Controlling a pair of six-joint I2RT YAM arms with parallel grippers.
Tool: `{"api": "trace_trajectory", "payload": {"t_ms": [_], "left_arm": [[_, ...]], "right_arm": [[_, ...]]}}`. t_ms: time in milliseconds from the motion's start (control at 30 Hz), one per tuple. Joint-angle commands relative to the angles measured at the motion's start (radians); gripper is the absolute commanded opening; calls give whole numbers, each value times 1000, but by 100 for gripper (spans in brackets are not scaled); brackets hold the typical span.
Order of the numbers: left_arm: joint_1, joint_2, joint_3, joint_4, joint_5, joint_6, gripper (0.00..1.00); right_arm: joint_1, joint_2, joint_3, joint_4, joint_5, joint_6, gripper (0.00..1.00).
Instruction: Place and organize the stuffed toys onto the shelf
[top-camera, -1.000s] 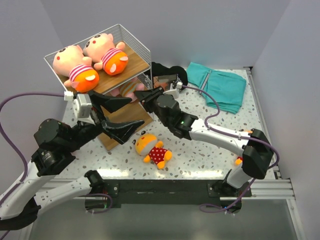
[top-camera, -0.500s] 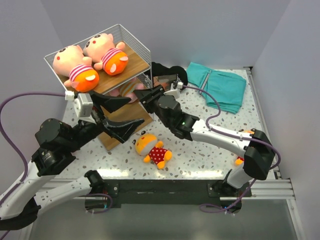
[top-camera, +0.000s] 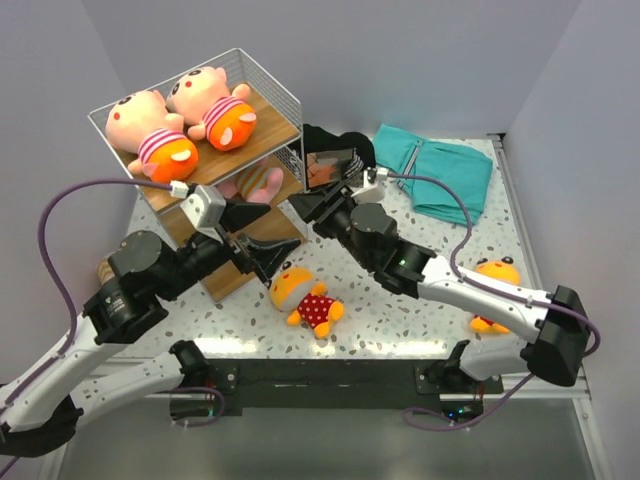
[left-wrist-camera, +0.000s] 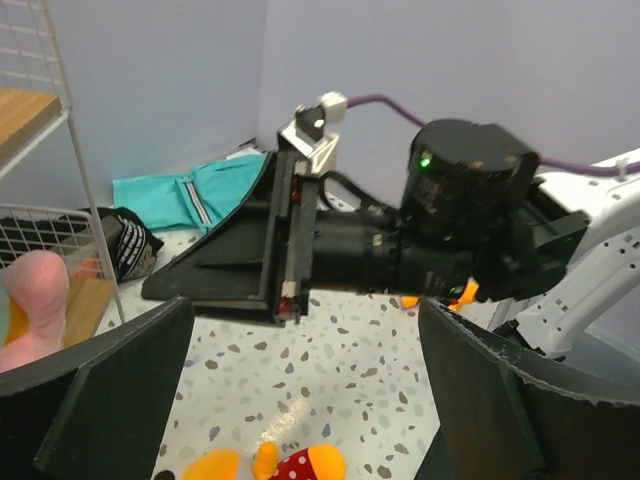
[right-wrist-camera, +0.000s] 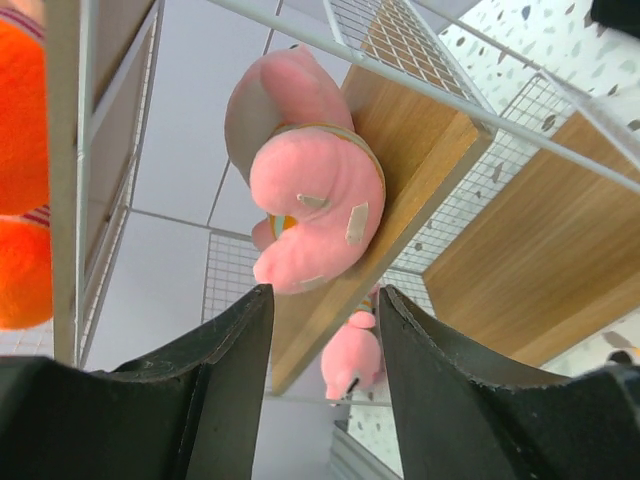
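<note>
The shelf (top-camera: 280, 126) stands at the far left. Two pink stuffed toys (top-camera: 150, 135) (top-camera: 215, 105) in striped tops and orange shorts lie on its top board. A third pink toy (top-camera: 252, 184) lies on the middle board; the right wrist view shows it (right-wrist-camera: 305, 190) with another pink toy (right-wrist-camera: 355, 352) on the table beyond the shelf. A yellow-headed toy in a red polka-dot outfit (top-camera: 305, 298) lies on the table in front of the shelf. My left gripper (top-camera: 262, 232) is open and empty well above it. My right gripper (top-camera: 310, 205) is open and empty, facing the shelf's right side.
An orange toy (top-camera: 492, 278) lies at the right, partly behind my right forearm. A folded teal cloth (top-camera: 440, 170) and a black bundle (top-camera: 335, 150) lie at the back. The two grippers are close together beside the shelf. Grey walls enclose the table.
My right gripper has backed away from the middle board toward the right. My left arm has come down a little. The orange toy at the right has come into view.
</note>
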Motion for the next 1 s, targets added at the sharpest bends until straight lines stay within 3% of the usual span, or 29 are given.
{"api": "trace_trajectory", "payload": {"t_ms": [0, 167, 600, 967], "left_arm": [[-4, -42, -57, 13, -61, -37, 100], [-4, -67, -99, -76, -104, -57, 100], [-4, -205, -223, -164, -229, -154, 100], [-4, -184, -111, -87, -233, -99, 99]], "right_arm": [[4, -107, -15, -133, 41, -178, 51], [-1, -215, -89, -156, 91, -269, 51], [-11, -238, -129, -205, 103, -375, 51], [-19, -226, -140, -182, 94, -395, 51]]}}
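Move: The yellow toy in the red dotted dress lies on the table roughly 5 cm ahead, 5 cm to the right and 38 cm below the left hand. From that hand, the pink striped toy on the middle board is about 21 cm ahead, 6 cm left and 12 cm lower. From the right hand, the yellow toy is some 8 cm back, about level sideways and 28 cm below; the pink toy is about 9 cm ahead, 11 cm left and slightly lower. With nothing touched, the left hand sinks about 9 cm towards the yellow toy while drifting some 5 cm left, its wide-open fingers tipping down and swinging slightly counter-clockwise. The right hand, already clear of the pink toy, backs off from the shelf some 7 cm to the right, then lowers about 4 cm, rolling its left side down with fingers still half open. ##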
